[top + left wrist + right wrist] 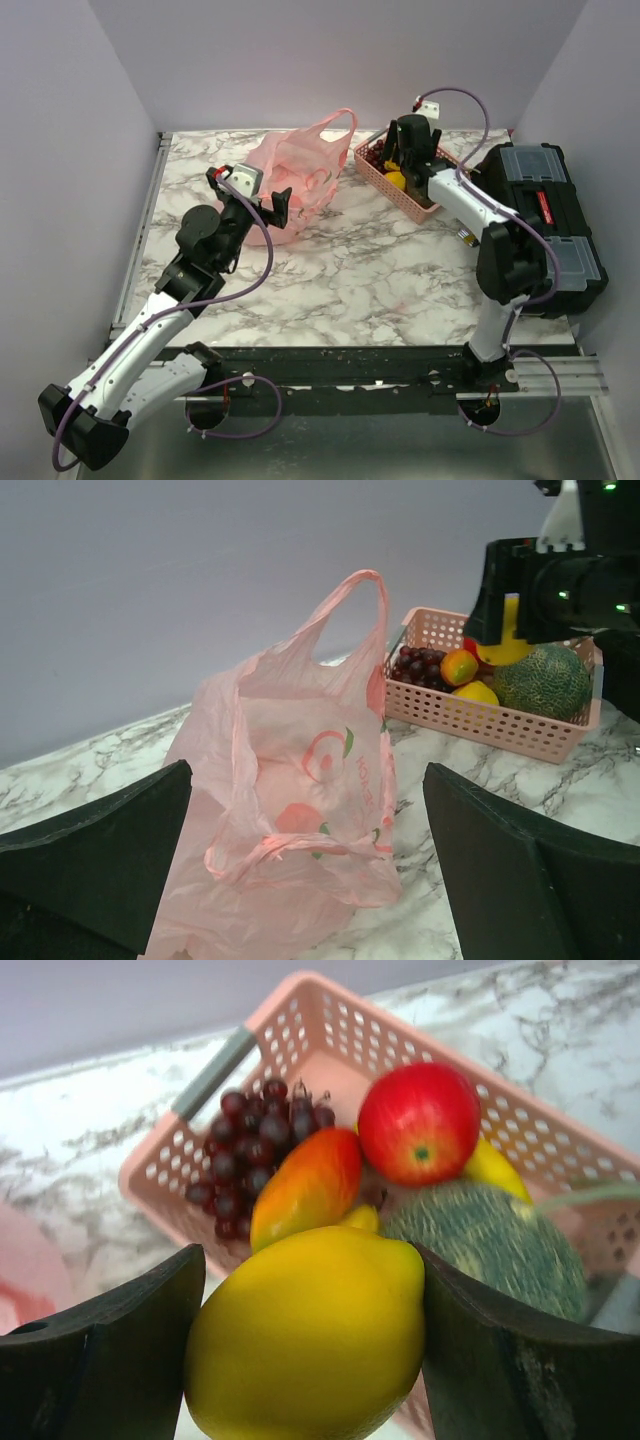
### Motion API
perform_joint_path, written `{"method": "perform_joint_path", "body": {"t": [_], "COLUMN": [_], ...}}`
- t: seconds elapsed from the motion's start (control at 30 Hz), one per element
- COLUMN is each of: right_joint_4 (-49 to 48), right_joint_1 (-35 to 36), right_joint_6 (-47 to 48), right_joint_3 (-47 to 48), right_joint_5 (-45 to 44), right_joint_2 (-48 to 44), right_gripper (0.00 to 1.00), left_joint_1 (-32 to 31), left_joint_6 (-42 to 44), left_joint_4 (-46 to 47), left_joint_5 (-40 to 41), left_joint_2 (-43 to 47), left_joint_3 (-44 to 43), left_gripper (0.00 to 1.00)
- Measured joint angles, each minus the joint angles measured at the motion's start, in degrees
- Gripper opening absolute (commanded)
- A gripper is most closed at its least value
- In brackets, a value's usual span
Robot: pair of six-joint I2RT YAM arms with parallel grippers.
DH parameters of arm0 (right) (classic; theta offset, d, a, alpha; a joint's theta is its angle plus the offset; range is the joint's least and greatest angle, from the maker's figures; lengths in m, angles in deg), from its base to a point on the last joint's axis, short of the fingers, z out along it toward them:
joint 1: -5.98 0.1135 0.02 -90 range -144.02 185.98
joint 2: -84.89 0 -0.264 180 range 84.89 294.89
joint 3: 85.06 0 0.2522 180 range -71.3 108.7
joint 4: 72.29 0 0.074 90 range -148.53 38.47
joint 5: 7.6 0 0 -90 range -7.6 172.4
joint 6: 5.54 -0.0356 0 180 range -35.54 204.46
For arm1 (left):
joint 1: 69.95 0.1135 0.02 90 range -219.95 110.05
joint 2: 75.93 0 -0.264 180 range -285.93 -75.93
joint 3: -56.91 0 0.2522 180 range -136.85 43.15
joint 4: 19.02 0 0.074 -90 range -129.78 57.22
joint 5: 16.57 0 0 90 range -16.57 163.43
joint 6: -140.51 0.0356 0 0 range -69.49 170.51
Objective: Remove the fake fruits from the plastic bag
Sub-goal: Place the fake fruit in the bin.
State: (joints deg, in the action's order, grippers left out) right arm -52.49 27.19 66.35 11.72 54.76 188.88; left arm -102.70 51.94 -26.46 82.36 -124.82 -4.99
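Observation:
The pink plastic bag [297, 168] [300, 780] lies crumpled on the marble table with one loop handle standing up. My left gripper [278, 205] [308, 772] is open just in front of it, a finger on each side and neither touching it. My right gripper [400, 172] [310, 1260] hangs over the pink basket [402, 200] [330, 1000], shut on a yellow lemon-shaped fruit [310, 1335] [510, 645]. In the basket lie grapes [250, 1150], a red apple [420, 1120], an orange fruit [305, 1185], a green melon [490, 1240] and a banana [495, 1170]. What the bag holds is hidden.
A black toolbox [545, 215] stands along the right edge of the table beside the right arm. The basket sits at the back right, close to the bag's upright handle. White walls enclose the table on three sides.

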Motion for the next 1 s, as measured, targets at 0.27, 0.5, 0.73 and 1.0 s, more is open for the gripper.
{"method": "perform_joint_path", "body": {"t": [0.27,0.5,0.73,1.0], "right_joint_4": [4.39,8.00,11.21,13.84], "right_joint_1": [-4.55,-6.12,-6.12,-6.12], "right_joint_6": [-0.48,-1.55,-1.18,0.17], "right_joint_3": [25.70,35.87,39.78,39.76], "right_joint_5": [3.89,5.75,6.99,7.17], "right_joint_2": [19.34,25.99,30.32,30.51], "right_gripper": [0.16,0.52,0.93,1.00], "left_joint_1": [-0.02,-0.02,-0.02,-0.02], "left_joint_6": [-0.63,-0.66,-0.66,-0.66], "left_joint_4": [-0.11,-0.11,-0.11,-0.13], "left_joint_5": [-0.04,-0.15,-0.35,-0.81], "left_joint_2": [-0.09,-0.07,-0.02,-0.04], "left_joint_3": [0.00,0.00,0.00,-0.02], "left_gripper": [0.99,0.99,0.99,0.99]}}
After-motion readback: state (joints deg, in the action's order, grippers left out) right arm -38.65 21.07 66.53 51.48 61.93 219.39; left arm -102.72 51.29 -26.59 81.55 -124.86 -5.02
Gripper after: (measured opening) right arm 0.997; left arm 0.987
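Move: The right hand already holds the yellow fruit; the bin's empty far-left corner lies about 16 cm ahead, level sideways and roughly 12 cm below. Of the right hand, the grapes are some 9 cm ahead and 4 cm left, the mango 5 cm ahead, the red fruit 9 cm ahead and 8 cm right, all about 12 cm down. From the idle left hand the corner is roughly 35 cm ahead, 28 cm right and 27 cm below. The right hand carries the yellow fruit 12 cm forward, sinks about 5 cm, and opens to release it. ##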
